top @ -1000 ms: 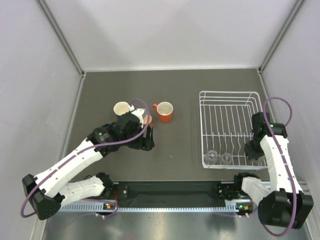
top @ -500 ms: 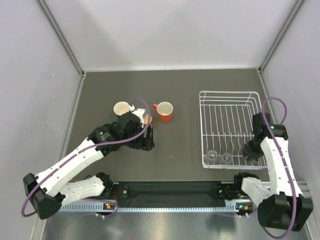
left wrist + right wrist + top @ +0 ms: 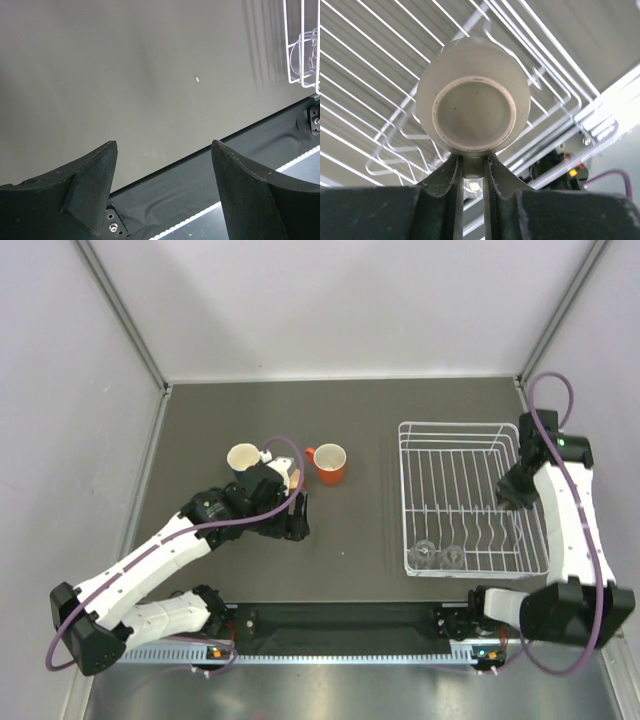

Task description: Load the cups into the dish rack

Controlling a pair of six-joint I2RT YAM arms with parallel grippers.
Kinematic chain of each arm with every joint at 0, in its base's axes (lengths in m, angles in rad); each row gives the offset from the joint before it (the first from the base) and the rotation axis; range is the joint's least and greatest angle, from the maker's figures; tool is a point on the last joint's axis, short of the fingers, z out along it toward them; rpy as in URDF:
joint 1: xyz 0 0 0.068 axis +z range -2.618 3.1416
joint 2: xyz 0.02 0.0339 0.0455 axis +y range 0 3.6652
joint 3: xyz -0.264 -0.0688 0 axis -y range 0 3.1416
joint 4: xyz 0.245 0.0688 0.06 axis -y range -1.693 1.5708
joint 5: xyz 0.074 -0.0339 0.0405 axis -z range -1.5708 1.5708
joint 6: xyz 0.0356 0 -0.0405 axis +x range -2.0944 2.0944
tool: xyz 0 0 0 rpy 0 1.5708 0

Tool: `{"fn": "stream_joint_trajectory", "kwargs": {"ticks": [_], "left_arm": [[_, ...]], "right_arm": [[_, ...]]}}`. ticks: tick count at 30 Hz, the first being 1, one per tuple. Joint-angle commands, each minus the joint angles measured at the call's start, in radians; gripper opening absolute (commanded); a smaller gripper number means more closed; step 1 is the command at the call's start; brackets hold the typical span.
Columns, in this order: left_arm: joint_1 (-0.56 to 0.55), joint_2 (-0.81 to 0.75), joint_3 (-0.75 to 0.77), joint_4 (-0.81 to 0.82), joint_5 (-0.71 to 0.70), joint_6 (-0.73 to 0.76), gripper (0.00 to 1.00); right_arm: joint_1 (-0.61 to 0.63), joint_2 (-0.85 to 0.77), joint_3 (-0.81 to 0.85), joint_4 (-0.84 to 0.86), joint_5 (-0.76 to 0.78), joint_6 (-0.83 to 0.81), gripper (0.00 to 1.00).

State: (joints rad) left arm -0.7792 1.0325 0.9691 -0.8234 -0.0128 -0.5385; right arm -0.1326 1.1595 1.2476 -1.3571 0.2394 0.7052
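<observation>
My right gripper (image 3: 472,162) is shut on the handle of a beige mug (image 3: 472,100), whose round base faces the right wrist camera. It hangs over the white wire dish rack (image 3: 365,75). From above, the right gripper (image 3: 508,490) is at the right side of the dish rack (image 3: 405,500), and the arm hides the mug. Two clear glasses (image 3: 437,556) lie at the rack's near end. A large orange mug (image 3: 330,462), a pale cup (image 3: 243,457) and a tiny orange cup (image 3: 297,480) stand mid-table. My left gripper (image 3: 297,520) is open just near of them, and the left gripper (image 3: 165,142) holds nothing.
The left wrist view shows bare grey table with the rack's corner (image 3: 295,60) and a clear glass (image 3: 307,47) at top right. Pale walls close in the table on three sides. The black base rail (image 3: 340,625) runs along the near edge.
The right arm has swung from the rack's near right corner toward its far right side, carrying the mug. The left arm has stayed put.
</observation>
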Motion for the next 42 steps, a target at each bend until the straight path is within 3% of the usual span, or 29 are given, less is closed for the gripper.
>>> {"fn": "stream_joint_trajectory", "kwargs": {"ticks": [1, 7, 18, 29, 42], "left_arm": [[0.006, -0.011, 0.048, 0.009, 0.007, 0.023, 0.81], [0.009, -0.040, 0.049, -0.025, -0.033, 0.006, 0.81], [0.011, -0.069, 0.115, -0.102, -0.134, -0.021, 0.81], [0.011, -0.072, 0.157, -0.131, -0.177, -0.046, 0.81], [0.011, -0.069, 0.189, -0.164, -0.211, -0.066, 0.81]], "right_arm": [[0.027, 0.144, 0.126, 0.124, 0.015, -0.101, 0.00], [0.111, 0.353, 0.259, 0.182, 0.055, -0.128, 0.00], [0.117, 0.543, 0.233, 0.363, 0.052, -0.190, 0.00], [0.117, 0.647, 0.214, 0.533, 0.077, -0.236, 0.00], [0.108, 0.730, 0.197, 0.596, 0.152, -0.234, 0.00]]}}
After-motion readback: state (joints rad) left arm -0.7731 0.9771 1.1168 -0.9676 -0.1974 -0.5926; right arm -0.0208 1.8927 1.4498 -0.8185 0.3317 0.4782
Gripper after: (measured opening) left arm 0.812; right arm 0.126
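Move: The right hand holds the beige cup by its handle; the free spot at the dish rack's far end lies about 20 cm ahead, straight on, some 14 cm lower. The near glass in the rack stands roughly 4 cm back and 8 cm left, the second glass 4 cm back and 16 cm left, both about 14 cm below. From the left hand that free spot is some 28 cm ahead, 41 cm right and 12 cm lower. Right hand carries the beige cup 20 cm forward and 12 down towards the rack's far end; left rises. ##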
